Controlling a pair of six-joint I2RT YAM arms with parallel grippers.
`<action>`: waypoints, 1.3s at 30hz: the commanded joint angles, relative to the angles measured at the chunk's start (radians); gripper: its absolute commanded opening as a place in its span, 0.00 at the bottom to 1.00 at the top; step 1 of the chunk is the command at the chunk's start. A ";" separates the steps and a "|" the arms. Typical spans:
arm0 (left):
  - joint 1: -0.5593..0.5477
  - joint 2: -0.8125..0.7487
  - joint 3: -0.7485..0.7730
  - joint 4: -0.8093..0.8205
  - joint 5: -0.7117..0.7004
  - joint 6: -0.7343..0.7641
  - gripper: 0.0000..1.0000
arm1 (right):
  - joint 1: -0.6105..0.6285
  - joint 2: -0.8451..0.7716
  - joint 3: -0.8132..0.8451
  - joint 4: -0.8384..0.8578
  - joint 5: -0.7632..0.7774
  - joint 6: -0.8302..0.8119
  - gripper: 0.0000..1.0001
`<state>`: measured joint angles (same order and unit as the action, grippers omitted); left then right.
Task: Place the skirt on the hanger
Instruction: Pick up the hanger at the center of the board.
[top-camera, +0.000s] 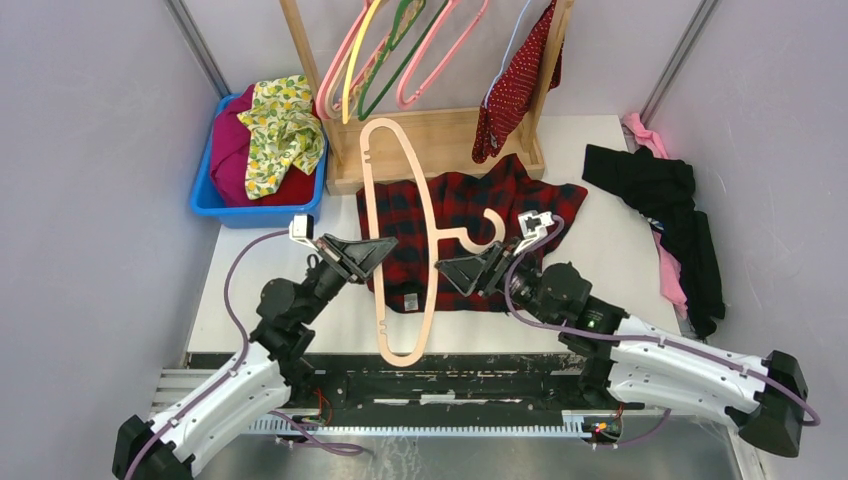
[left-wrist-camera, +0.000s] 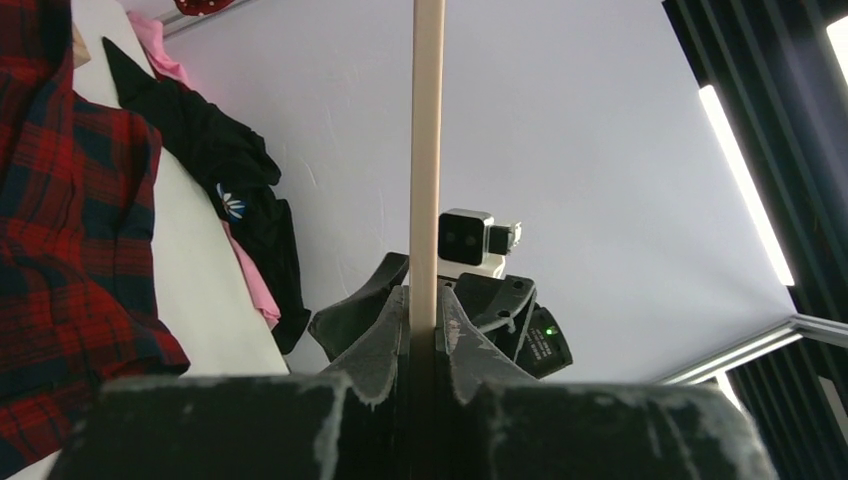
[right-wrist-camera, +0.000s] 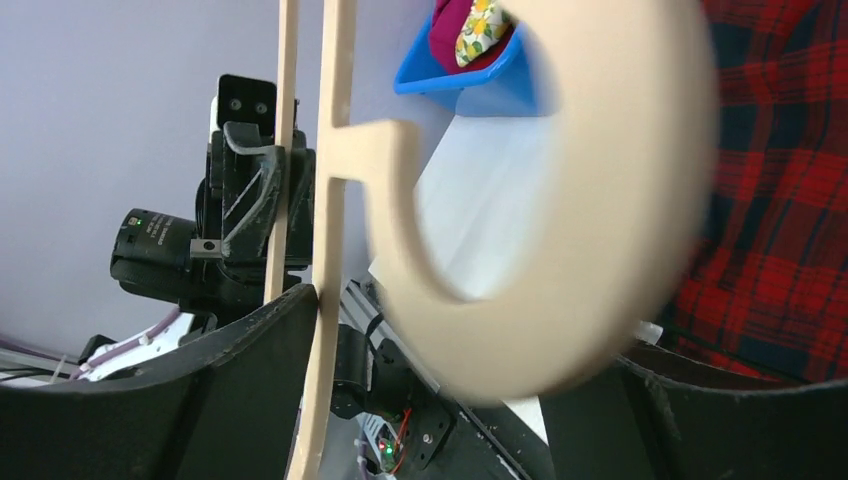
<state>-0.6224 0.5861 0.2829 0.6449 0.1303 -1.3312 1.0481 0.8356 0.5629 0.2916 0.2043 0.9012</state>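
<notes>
The dark-red, white-dotted skirt (top-camera: 518, 75) hangs at the right end of the wooden rack (top-camera: 440, 135). The thin pale lilac-blue hanger (top-camera: 505, 52) shows as a faint line beside it. Both grippers are far from them, at a pale wooden hanger (top-camera: 425, 215) held above the table. My left gripper (top-camera: 385, 248) is shut on that hanger's straight bar (left-wrist-camera: 427, 150), which stands up between its fingers (left-wrist-camera: 395, 335). My right gripper (top-camera: 450, 270) stands open with the wooden hanger's neck and blurred hook (right-wrist-camera: 560, 200) between its wide jaws. One arm of the hanger (right-wrist-camera: 335, 200) runs along its left finger.
A red-and-black plaid garment (top-camera: 470, 200) lies spread under the wooden hanger. A blue bin (top-camera: 205, 195) with magenta and lemon-print cloth sits at the back left. Black and pink clothes (top-camera: 660, 190) are piled at the right. Pink, yellow and green hangers (top-camera: 440, 50) hang on the rack.
</notes>
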 joint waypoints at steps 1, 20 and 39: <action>-0.007 -0.054 0.008 0.017 -0.017 -0.034 0.03 | 0.006 -0.113 -0.022 -0.001 0.065 0.008 0.80; -0.007 0.050 0.030 0.021 0.151 -0.043 0.03 | 0.007 -0.155 0.049 -0.099 0.006 -0.073 0.81; -0.007 0.070 -0.022 0.037 0.181 -0.043 0.04 | 0.007 -0.173 0.030 -0.084 0.022 -0.087 0.39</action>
<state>-0.6258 0.6449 0.2546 0.6090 0.2905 -1.3445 1.0519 0.6392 0.5720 0.1513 0.2600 0.8280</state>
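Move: The wooden hanger's hook stem lies about 6 cm above the right hand, roughly 3 cm ahead and 1 cm to its left. From that hand, the hanger's bar next to the stem is some 4 cm left, 2 cm ahead and 3 cm up, while the checked skirt's middle is about 8 cm ahead, 5 cm right and 25 cm below. The left hand already grips the far bar; the stem is about 11 cm to its right, 1 cm ahead and 2 cm above. The right fingers narrow to about half their opening around the hook stem, taking it between them. To get there the hand backs off about 6 cm right and 4 cm up, swings halfway back left and down, then makes a smaller swing the same way. The left hand keeps its pinch on the bar and, after a slight lift, lowers the hanger some 4 cm while easing right and back, turning about 10 degrees clockwise. ##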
